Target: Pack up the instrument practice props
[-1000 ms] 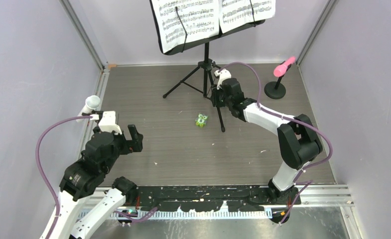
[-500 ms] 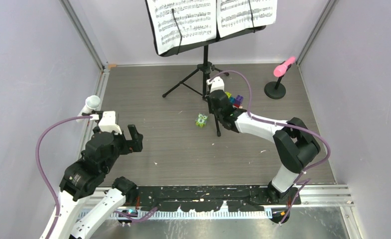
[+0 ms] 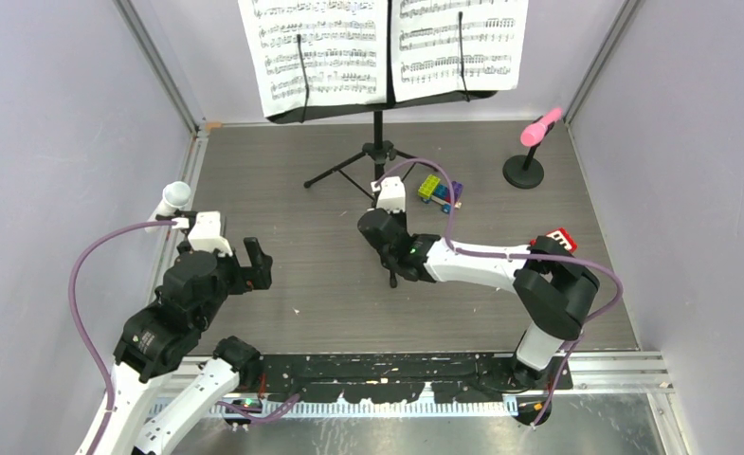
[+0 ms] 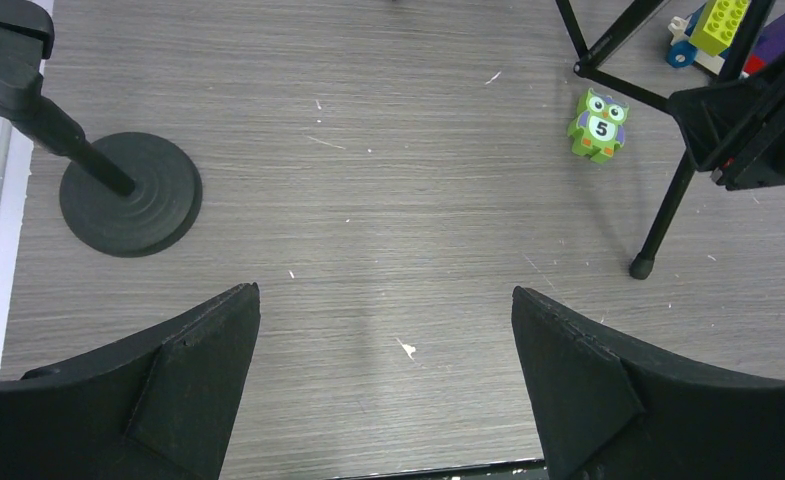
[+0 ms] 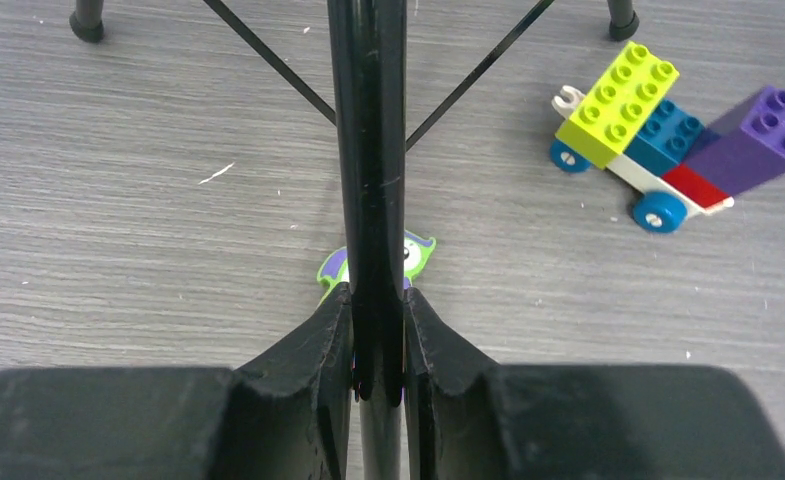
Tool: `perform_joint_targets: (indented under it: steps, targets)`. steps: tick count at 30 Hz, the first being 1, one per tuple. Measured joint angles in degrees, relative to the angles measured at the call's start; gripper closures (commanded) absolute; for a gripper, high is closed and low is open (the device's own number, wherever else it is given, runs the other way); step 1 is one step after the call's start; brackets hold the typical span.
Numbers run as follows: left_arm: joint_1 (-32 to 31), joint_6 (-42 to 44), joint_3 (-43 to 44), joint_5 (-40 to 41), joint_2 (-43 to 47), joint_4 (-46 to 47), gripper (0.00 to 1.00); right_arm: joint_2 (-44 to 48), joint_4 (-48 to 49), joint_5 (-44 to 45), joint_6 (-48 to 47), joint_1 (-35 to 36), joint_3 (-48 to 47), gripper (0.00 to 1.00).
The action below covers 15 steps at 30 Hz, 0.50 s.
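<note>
The black music stand (image 3: pixel 378 142) stands at the back on tripod legs, two white sheet-music pages (image 3: pixel 325 57) on its desk. My right gripper (image 3: pixel 390 248) is shut on the stand's near leg (image 5: pixel 368 150), pads pinching the black tube (image 5: pixel 378 330). A white microphone (image 3: pixel 172 199) sits in its round-based mount (image 4: pixel 131 195) at the left wall. The pink microphone (image 3: pixel 542 125) sits in its mount (image 3: pixel 523 172) at the back right. My left gripper (image 3: pixel 233 245) hangs open over bare floor (image 4: pixel 384 300), right of the white mic's mount.
A green owl toy (image 4: pixel 598 125) lies under the gripped leg, partly hidden (image 5: pixel 420 255). A colourful block car (image 3: pixel 440 191) sits right of the tripod. A red keypad (image 3: pixel 561 238) shows beside my right arm's elbow. Lavender walls enclose three sides.
My right gripper closed on the stand's near leg and pulled it left and nearer; the desk and pages shifted left. The block car and red keypad came into sight. The left arm stayed still.
</note>
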State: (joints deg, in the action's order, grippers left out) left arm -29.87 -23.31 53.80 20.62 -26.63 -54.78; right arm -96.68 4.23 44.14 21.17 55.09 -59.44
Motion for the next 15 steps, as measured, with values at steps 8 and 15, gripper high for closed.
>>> perform_joint_targets:
  steps: [8,15]
  targets:
    - [0.0,0.0,0.0,0.0,0.0,0.0,0.02,2.5,-6.9,8.3,12.6,3.8,1.9,0.99]
    - [0.0,0.0,0.0,0.0,0.3,0.0,0.02,7.1,-15.0,11.8,21.5,6.4,4.9,0.99]
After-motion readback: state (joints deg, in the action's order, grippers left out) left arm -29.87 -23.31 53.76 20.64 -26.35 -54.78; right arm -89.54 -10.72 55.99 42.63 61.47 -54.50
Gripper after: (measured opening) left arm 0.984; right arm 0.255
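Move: My right hand already grips the music stand's near leg, whose rubber foot is about 15 cm back from my fingers and 12 cm lower. The owl block lies nearly beneath them, perhaps 2 cm ahead and 11 cm down. The brick car is some 9 cm ahead, 14 cm to the right and 10 cm down. From my left hand, the held leg is roughly 17 cm ahead, 20 cm right and 12 cm lower. Keeping my right fingers closed around the near leg, I pull the music stand back towards the table's near edge and to my right, about 5 cm back and 3 cm across, staying almost level. As I draw it away from behind the owl block, I turn the hand clockwise by some 10 degrees. ##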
